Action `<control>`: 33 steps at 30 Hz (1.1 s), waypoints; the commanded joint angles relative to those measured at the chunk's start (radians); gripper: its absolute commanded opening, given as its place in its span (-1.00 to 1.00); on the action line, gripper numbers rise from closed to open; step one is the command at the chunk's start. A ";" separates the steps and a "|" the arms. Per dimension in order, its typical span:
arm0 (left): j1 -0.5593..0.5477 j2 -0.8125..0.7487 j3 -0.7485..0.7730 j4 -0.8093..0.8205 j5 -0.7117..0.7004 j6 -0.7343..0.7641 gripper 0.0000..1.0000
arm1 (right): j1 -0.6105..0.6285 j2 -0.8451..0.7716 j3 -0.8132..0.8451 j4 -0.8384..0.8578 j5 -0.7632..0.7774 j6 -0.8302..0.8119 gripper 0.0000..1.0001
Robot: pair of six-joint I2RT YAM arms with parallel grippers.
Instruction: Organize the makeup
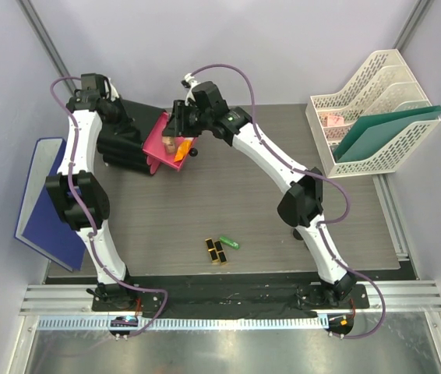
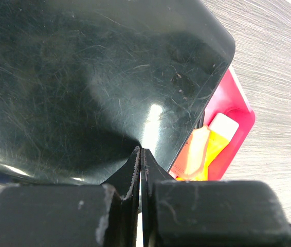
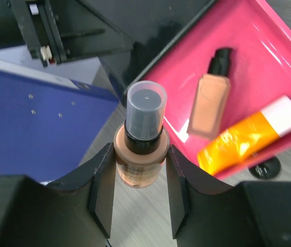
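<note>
My right gripper (image 3: 140,154) is shut on a beige foundation bottle (image 3: 139,157) with a black pump and clear cap, held above the near edge of the pink drawer (image 3: 248,46). A second beige bottle (image 3: 210,103) and an orange white-capped tube (image 3: 248,136) lie in that drawer. My left gripper (image 2: 141,153) is shut with nothing in it, its tips against the top of the black box (image 2: 94,77). From above, the right gripper (image 1: 180,128) hovers over the drawer (image 1: 156,139). Two black-and-gold lipsticks (image 1: 216,251) and a green tube (image 1: 229,242) lie near the table's front.
A blue binder (image 1: 41,195) lies off the table's left edge, beside the black box (image 1: 123,144). A white file rack (image 1: 368,109) with green folders stands at the back right. A black knob (image 3: 264,167) sits on the drawer's front.
</note>
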 commanded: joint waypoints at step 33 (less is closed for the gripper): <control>0.007 0.076 -0.004 -0.168 -0.060 0.058 -1.00 | 0.004 0.167 0.083 0.318 0.049 0.172 0.32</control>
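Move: The foundation bottle in the right fingers is bound for the free end of the pink drawer, about 3 cm ahead of that hand, 4 cm to its left and 8 cm below. The drawer holds the first bottle, 4 cm ahead, 2 cm left, and the orange tube, 2 cm ahead, 2 cm right, both some 8 cm below. From the left hand the free end lies about 7 cm right, level fore and aft, 4 cm below. The gripped foundation bottle goes down into the pink drawer beside the first bottle as the right hand travels about 4 cm forward and 4 cm left, sinking 5 to 6 cm, then rising 2 cm while its fingers tilt up some 10 degrees. There the fingers open moderately and let go of the bottle; the left hand stays put, shut, at the black box's top. ##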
